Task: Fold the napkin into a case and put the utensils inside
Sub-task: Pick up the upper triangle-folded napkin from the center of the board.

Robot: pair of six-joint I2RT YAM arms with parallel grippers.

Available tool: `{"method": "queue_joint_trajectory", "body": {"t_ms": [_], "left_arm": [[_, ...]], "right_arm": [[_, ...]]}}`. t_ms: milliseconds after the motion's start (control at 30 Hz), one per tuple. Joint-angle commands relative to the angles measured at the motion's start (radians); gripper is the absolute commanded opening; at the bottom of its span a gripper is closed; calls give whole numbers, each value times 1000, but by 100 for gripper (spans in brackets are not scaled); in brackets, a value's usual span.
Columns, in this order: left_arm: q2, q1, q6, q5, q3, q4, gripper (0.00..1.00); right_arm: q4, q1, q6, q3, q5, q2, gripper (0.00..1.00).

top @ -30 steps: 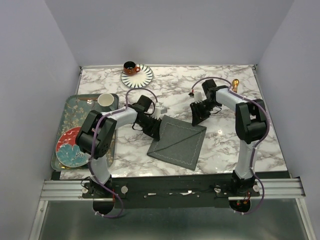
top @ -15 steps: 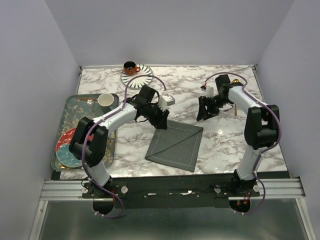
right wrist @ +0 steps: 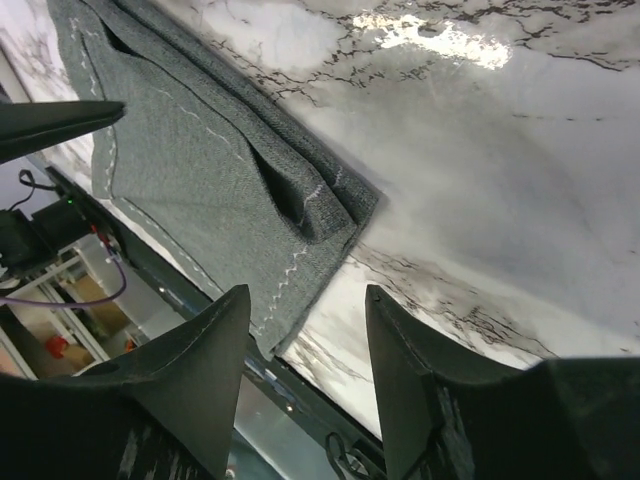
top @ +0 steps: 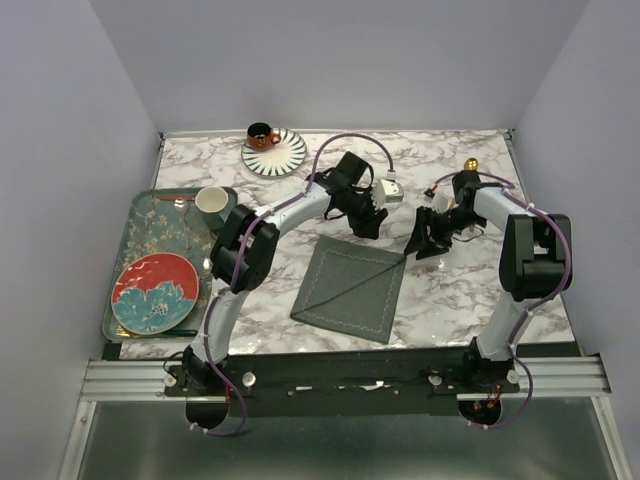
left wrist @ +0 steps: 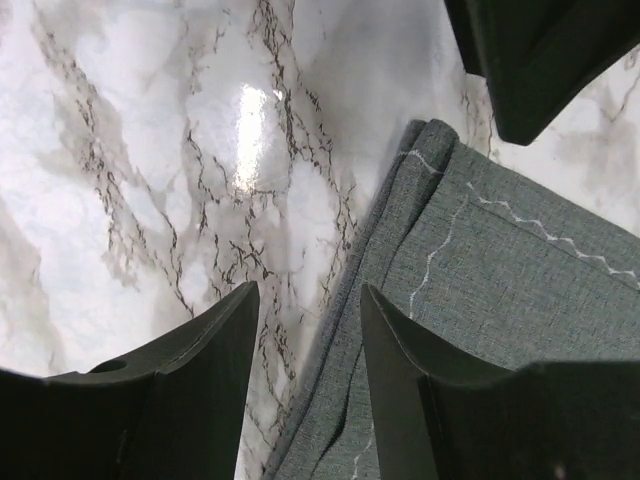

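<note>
The dark grey napkin (top: 350, 290) lies flat and folded in layers at the table's middle. My left gripper (top: 366, 222) is open just beyond the cloth's far edge. In the left wrist view, my left gripper (left wrist: 307, 292) straddles the layered edge of the napkin (left wrist: 500, 260) with nothing gripped. My right gripper (top: 418, 243) is open at the cloth's far right corner. In the right wrist view, my right gripper (right wrist: 305, 295) is open over the corner of the napkin (right wrist: 200, 170). One gold utensil head (top: 470, 164) shows behind the right arm; its handle is hidden. No case is formed.
An orange cup on a striped saucer (top: 274, 152) stands at the back. A tray (top: 130, 250) on the left holds a red plate (top: 155, 292) and a white cup (top: 212, 200). The table's front edge (right wrist: 250, 370) is near the napkin.
My left gripper has swept from the napkin's left corner along its far edge to the right. My right gripper has moved right and down to the cloth's right corner. The napkin has barely shifted.
</note>
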Motion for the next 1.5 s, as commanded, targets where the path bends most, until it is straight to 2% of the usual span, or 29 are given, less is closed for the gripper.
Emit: {"method": "queue_joint_trajectory", "body": {"t_ms": [0,200,400,500,533,633,867,1033,1133,1467], "left_arm": [[75,-16,98,51,106,-170,56],[132,-27,112,39,124,-226,57],[182,-30,129,31,161,-265,52],[195,-36,159,23,166,-296,43],[195,-38,170,23,161,-307,33],[170,-38,202,29,118,-299,20],[25,-38,216,20,-73,-117,0],[-97,-38,205,29,-222,72,0],[-140,-38,211,35,-271,132,0],[-209,-38,256,66,-371,208,0]], "right_arm": [[21,-35,17,-15,-55,-17,59],[21,-48,14,-9,-70,6,67],[21,-48,14,8,-79,37,73],[22,-48,16,19,-83,49,74],[24,-48,17,23,-83,57,74],[32,-48,19,37,-78,75,75],[64,-48,46,66,-96,124,80],[84,-43,46,83,-144,146,86],[85,-31,30,91,-173,155,89],[88,29,-44,120,-204,210,93]]}}
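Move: The spot to pinch, on the folded napkin's far edge, is about 3 cm back from the left gripper, 1 cm to its left and 6 cm below. The napkin's middle lies some 14 cm back and 3 cm left; its far right corner is roughly 9 cm right and 5 cm back, just short of the right gripper, 13 cm right and 5 back. From the right gripper, the pinch spot is about 13 cm left, 2 forward and 4 lower. Lower the left gripper about 5.5 cm while easing back onto the napkin's far edge, shut the half-open fingers on the cloth, then draw it back and a little left and lift nearly 3 cm, keeping the pinch. Meanwhile bring the empty right gripper about 3 cm forward and 2 cm left past the far right corner, spreading its fingers nearly full wide. ##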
